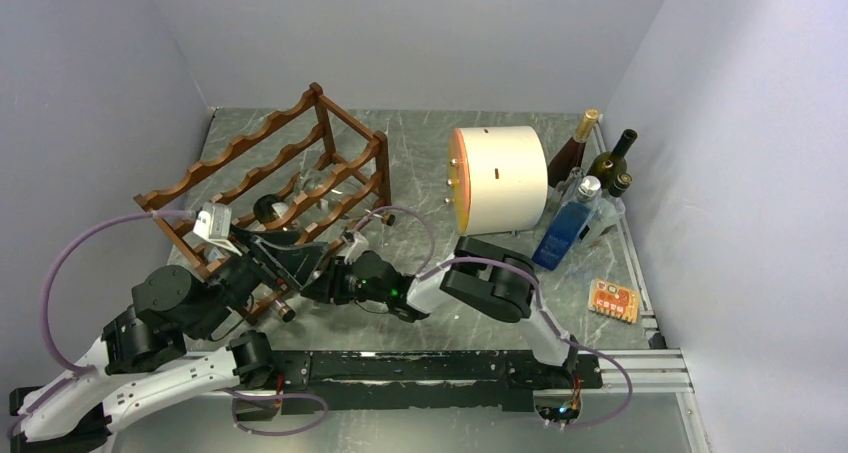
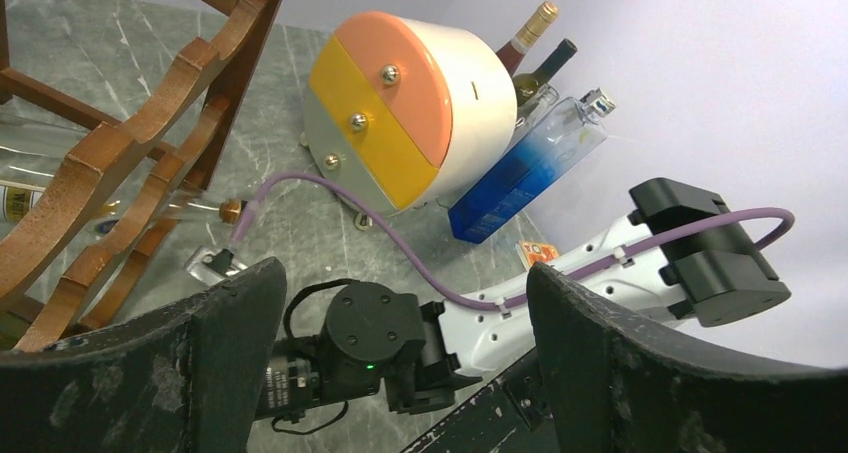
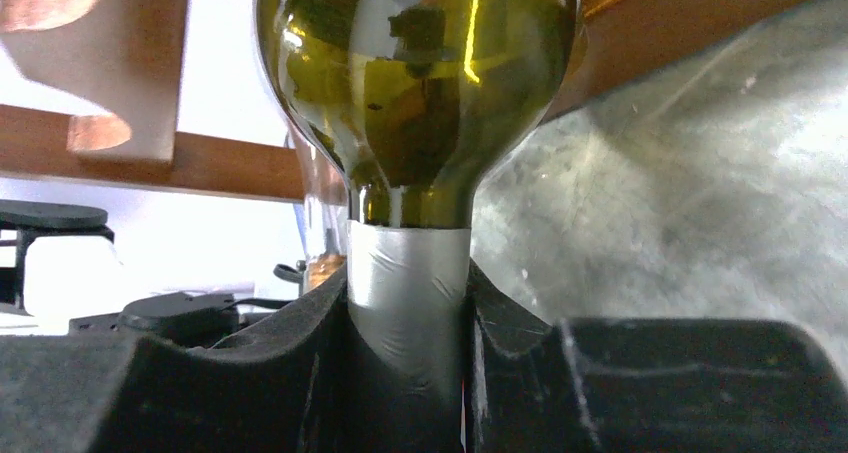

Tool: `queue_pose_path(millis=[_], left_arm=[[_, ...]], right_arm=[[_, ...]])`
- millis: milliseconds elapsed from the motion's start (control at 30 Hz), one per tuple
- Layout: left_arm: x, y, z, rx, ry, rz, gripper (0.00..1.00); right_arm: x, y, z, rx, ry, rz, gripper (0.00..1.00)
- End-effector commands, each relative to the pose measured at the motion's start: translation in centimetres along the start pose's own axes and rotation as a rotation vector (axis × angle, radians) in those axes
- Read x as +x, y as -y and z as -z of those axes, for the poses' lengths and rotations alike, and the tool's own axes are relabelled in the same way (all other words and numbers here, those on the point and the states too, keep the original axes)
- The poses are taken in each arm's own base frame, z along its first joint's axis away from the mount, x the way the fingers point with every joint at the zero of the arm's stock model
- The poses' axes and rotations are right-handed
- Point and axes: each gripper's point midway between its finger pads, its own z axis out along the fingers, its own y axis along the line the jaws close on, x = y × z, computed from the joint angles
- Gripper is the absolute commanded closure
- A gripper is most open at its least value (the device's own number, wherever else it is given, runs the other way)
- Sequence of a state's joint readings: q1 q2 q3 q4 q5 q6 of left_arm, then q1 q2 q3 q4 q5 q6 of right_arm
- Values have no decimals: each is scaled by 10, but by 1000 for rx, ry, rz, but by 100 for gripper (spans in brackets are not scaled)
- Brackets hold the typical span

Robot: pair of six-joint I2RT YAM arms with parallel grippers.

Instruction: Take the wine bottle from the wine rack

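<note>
The reddish-brown wine rack (image 1: 262, 151) stands at the left of the table and also shows in the left wrist view (image 2: 120, 163). My right gripper (image 3: 408, 373) is shut on the silver-foil neck of a green wine bottle (image 3: 420, 73) that lies in the rack, with wooden rails (image 3: 200, 163) behind it. In the top view the right gripper (image 1: 322, 276) is at the rack's near end, and the bottle is mostly hidden under my left arm. My left gripper (image 1: 285, 258) hovers open and empty beside it, its jaws wide apart (image 2: 400, 283) over the right wrist.
A cream drum (image 1: 497, 176) with an orange and yellow face lies right of the rack. Several bottles (image 1: 600, 163) and a blue bottle (image 1: 565, 231) stand at the back right. An orange packet (image 1: 613, 300) lies near the right edge. Clear bottles (image 1: 320, 183) lie in the rack.
</note>
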State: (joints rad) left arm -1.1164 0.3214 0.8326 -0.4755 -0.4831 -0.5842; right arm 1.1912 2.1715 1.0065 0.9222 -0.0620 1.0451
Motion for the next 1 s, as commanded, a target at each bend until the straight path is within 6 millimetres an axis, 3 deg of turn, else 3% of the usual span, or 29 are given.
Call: queue_pose_path(millis=[0,133,433,733,967], left_arm=[[1,6,-1,16,-16,-2,7],[0,7,-2,16,-19,-6,7],[-1,7,-2,13,-20,-7,6],[7,15,-15,32,-37,-17,6],[12,13,-18,14,-56,-30,6]], right_arm=[[-54,-58,21,-135,173,-5,100],[-55,-59,38,-113,169,-13,100],[-26,-49,79,-113,54,9,100],[-4,-50,81,-117,-56,32,100],[0,-46,104,-76,-83,91,100]])
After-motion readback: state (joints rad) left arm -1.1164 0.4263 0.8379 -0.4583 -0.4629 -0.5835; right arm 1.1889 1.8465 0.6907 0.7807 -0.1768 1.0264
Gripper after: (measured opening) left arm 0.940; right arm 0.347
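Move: The right hand already grips the wine bottle's neck. The blue bottle, nearest of those set down earlier, stands about 52 cm to its right, 7 cm ahead and 8 cm higher. The wine rack's middle is some 18 cm ahead, 8 cm left and 8 cm up; the drum is roughly 17 cm ahead and 41 cm right, 6 cm up. From the idle left hand the blue bottle lies about 8 cm ahead, 47 cm right and 20 cm below. Right hand draws the still-gripped bottle about 8 cm right, 5 back from the rack; left hand drifts right. ##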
